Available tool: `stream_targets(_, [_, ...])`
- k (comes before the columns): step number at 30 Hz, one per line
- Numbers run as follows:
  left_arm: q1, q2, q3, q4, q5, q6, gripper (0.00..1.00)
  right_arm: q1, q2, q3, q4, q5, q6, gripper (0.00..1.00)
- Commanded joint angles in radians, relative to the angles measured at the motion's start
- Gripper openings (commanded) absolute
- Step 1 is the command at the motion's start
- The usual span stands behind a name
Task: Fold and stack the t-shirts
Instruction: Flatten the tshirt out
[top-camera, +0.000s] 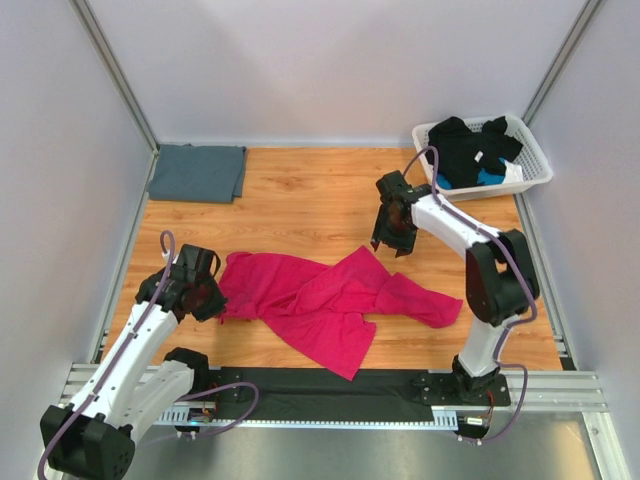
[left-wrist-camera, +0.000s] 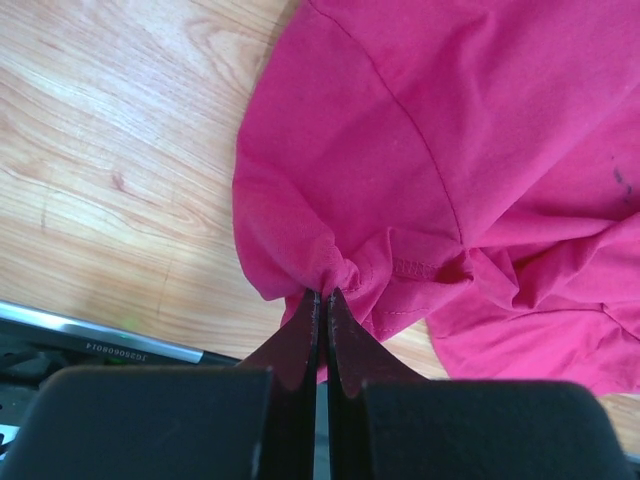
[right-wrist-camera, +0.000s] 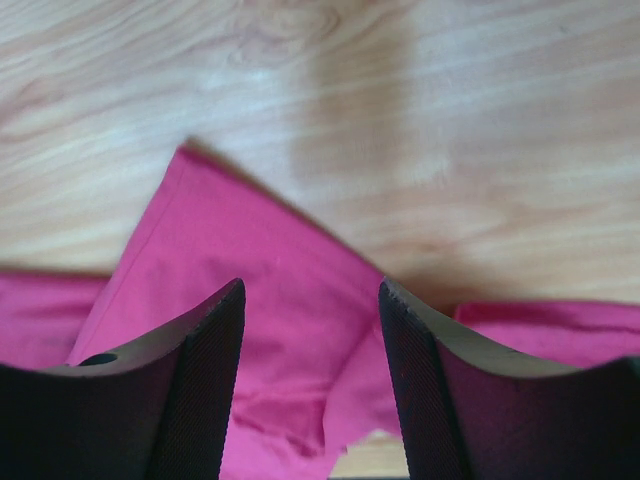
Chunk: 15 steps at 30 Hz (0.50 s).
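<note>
The magenta-pink t-shirt (top-camera: 320, 300) lies crumpled and spread across the middle of the wooden table. My left gripper (top-camera: 220, 300) is at its left edge, shut on a bunched fold of the pink cloth (left-wrist-camera: 430, 150), which puckers right at the fingertips of the gripper (left-wrist-camera: 322, 295). My right gripper (top-camera: 391, 246) hovers over the shirt's far pointed corner (right-wrist-camera: 250, 270). It stands open (right-wrist-camera: 312, 285) with nothing between its fingers. The slate blue-grey t-shirt (top-camera: 197, 172) rests folded flat in the back left corner.
A white lattice basket (top-camera: 535, 165) at the back right holds dark and blue garments (top-camera: 470, 150). A black strip (top-camera: 330, 385) runs along the near edge between the arm bases. Grey walls enclose the table on three sides.
</note>
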Motion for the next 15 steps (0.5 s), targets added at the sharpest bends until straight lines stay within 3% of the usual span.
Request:
stream_targets(1, [-0.003,-0.02,0.043,0.011,-0.008,0.005,0.0,0.008,0.06,0.125,0.091,0.054,0.004,0.58])
stream_targets(7, [-0.002,-0.02,0.044,0.009,-0.016,0.016,0.0,0.068,0.23,0.318,0.04,0.08,-0.069,0.58])
stream_targets(15, [-0.002,-0.023,0.047,-0.009,-0.034,0.01,0.0,0.111,0.324,0.343,-0.012,0.102,-0.078,0.57])
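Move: From the open right gripper, the far corner of the pink t-shirt lies about 4 cm ahead, 5 cm to the left and roughly 4 cm below. The right sleeve lies some 10 cm back and 7 cm to the right, and the near flap about 19 cm back and 11 cm left, both flat at table height. From the left gripper, still shut on the shirt's left end, that corner is roughly 20 cm ahead and 32 cm to the right. Sweep the right gripper forward and left about 7 cm each way, across to the t-shirt's far corner, dipping at first and coming back up; then draw back about a centimetre while sinking some 2 cm over it. Turn the wrist roughly 10 degrees counter-clockwise and leave the fingers open. Keep the left gripper still, pinching the shirt's left end. ##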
